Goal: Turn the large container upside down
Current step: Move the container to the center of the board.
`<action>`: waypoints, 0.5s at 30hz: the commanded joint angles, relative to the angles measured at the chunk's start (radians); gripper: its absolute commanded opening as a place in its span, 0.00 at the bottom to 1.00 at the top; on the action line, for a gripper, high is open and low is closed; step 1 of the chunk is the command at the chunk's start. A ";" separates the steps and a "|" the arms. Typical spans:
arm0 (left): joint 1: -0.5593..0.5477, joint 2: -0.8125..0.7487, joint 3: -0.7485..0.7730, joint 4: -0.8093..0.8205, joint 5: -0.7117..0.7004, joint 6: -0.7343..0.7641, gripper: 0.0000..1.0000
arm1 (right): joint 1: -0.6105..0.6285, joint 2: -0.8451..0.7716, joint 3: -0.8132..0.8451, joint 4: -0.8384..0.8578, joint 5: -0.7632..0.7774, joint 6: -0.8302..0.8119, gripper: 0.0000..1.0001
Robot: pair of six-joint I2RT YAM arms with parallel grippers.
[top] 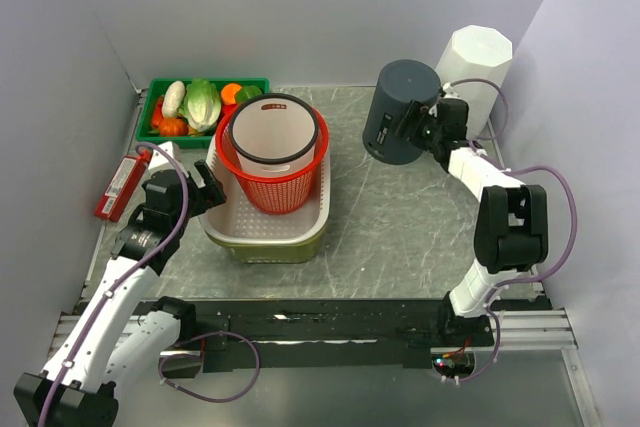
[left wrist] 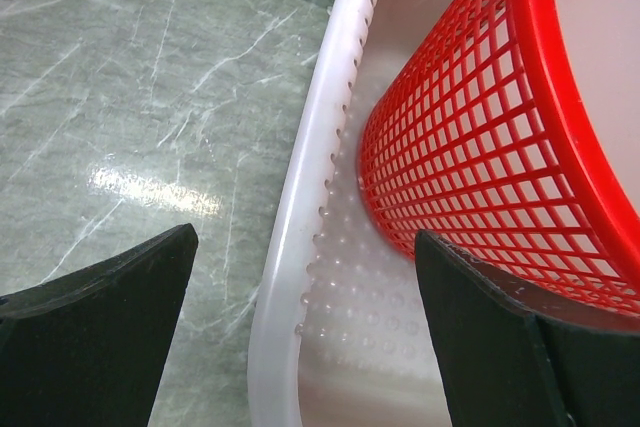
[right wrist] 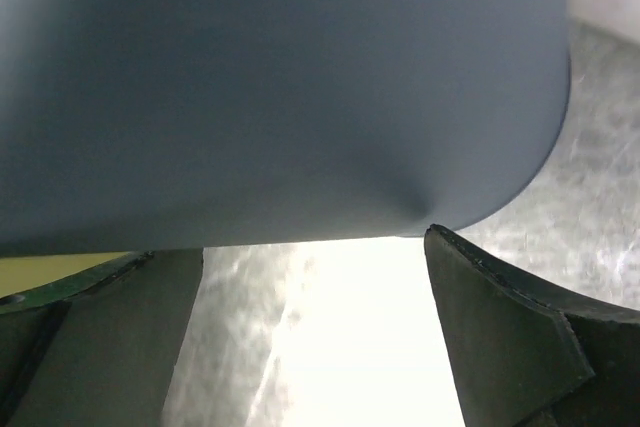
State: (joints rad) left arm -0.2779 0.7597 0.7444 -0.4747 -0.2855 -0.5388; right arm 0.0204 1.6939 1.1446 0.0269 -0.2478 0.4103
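Note:
The large container [top: 400,109] is a dark grey cylinder at the back right of the table, its closed rounded end facing up. My right gripper [top: 428,129] is open at the container's right side. In the right wrist view the container [right wrist: 280,87] fills the upper part. The right gripper [right wrist: 305,242] has only bright table between its fingers, and the right fingertip [right wrist: 445,247] touches the container's lower edge. My left gripper [top: 205,187] is open, far away at the white basket.
The left gripper [left wrist: 305,237] straddles the rim of a white perforated basket [left wrist: 300,247] that holds a red mesh basket [top: 275,182] with a white tub inside. A tall white container [top: 475,57] stands to the right of the grey one. Back left are a green vegetable tray [top: 160,97] and a red pack [top: 122,187].

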 commanded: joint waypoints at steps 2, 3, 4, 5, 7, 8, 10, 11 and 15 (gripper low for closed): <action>0.000 0.010 0.007 0.053 0.009 0.017 0.96 | 0.075 0.016 0.078 0.094 0.307 0.061 0.98; -0.001 0.010 0.009 0.051 0.008 0.017 0.96 | 0.085 0.019 0.081 0.117 0.343 0.064 0.98; 0.000 0.013 0.010 0.050 0.006 0.017 0.96 | 0.105 0.032 0.089 0.125 0.387 0.065 0.99; 0.000 0.019 0.012 0.047 0.003 0.016 0.96 | 0.110 0.039 0.107 0.137 0.390 0.053 1.00; 0.000 0.020 0.015 0.041 -0.006 0.014 0.96 | 0.121 0.074 0.136 0.125 0.393 0.050 0.99; 0.000 0.020 0.015 0.041 -0.009 0.014 0.96 | 0.122 0.090 0.182 0.105 0.398 0.050 1.00; 0.000 0.015 0.013 0.042 -0.012 0.014 0.96 | 0.121 0.133 0.216 0.071 0.404 0.048 1.00; 0.000 0.013 0.012 0.044 -0.009 0.014 0.96 | 0.121 0.147 0.249 0.059 0.410 0.051 1.00; 0.000 0.015 0.010 0.044 -0.015 0.016 0.96 | 0.124 0.204 0.316 0.041 0.400 0.044 1.00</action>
State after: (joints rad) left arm -0.2779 0.7784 0.7444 -0.4686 -0.2859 -0.5350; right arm 0.1471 1.8591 1.3769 0.0731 0.0975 0.4557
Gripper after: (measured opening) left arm 0.966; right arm 0.994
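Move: The upside-down dark container stands right against the open right fingers, its middle about 9 cm ahead and 3 cm to the left of that hand, at roughly the same height. The tall white container is some 5 cm farther out than the dark one and 15 cm to its right; the red basket lies about 33 cm left of the right hand and 11 cm back. From the left hand the dark container is roughly 28 cm ahead, 44 cm right and 6 cm lower. With its fingers still wide open and already against the near side of the dark container, the right hand keeps pushing it forward towards the back of the table, past the left side of the white container, by about 7 cm. It climbs some 2.5 cm as it goes and drifts slightly left, while the wrist swings about 10 degrees clockwise and its tips lift a little, the right fingertip still pressing into the wall. ##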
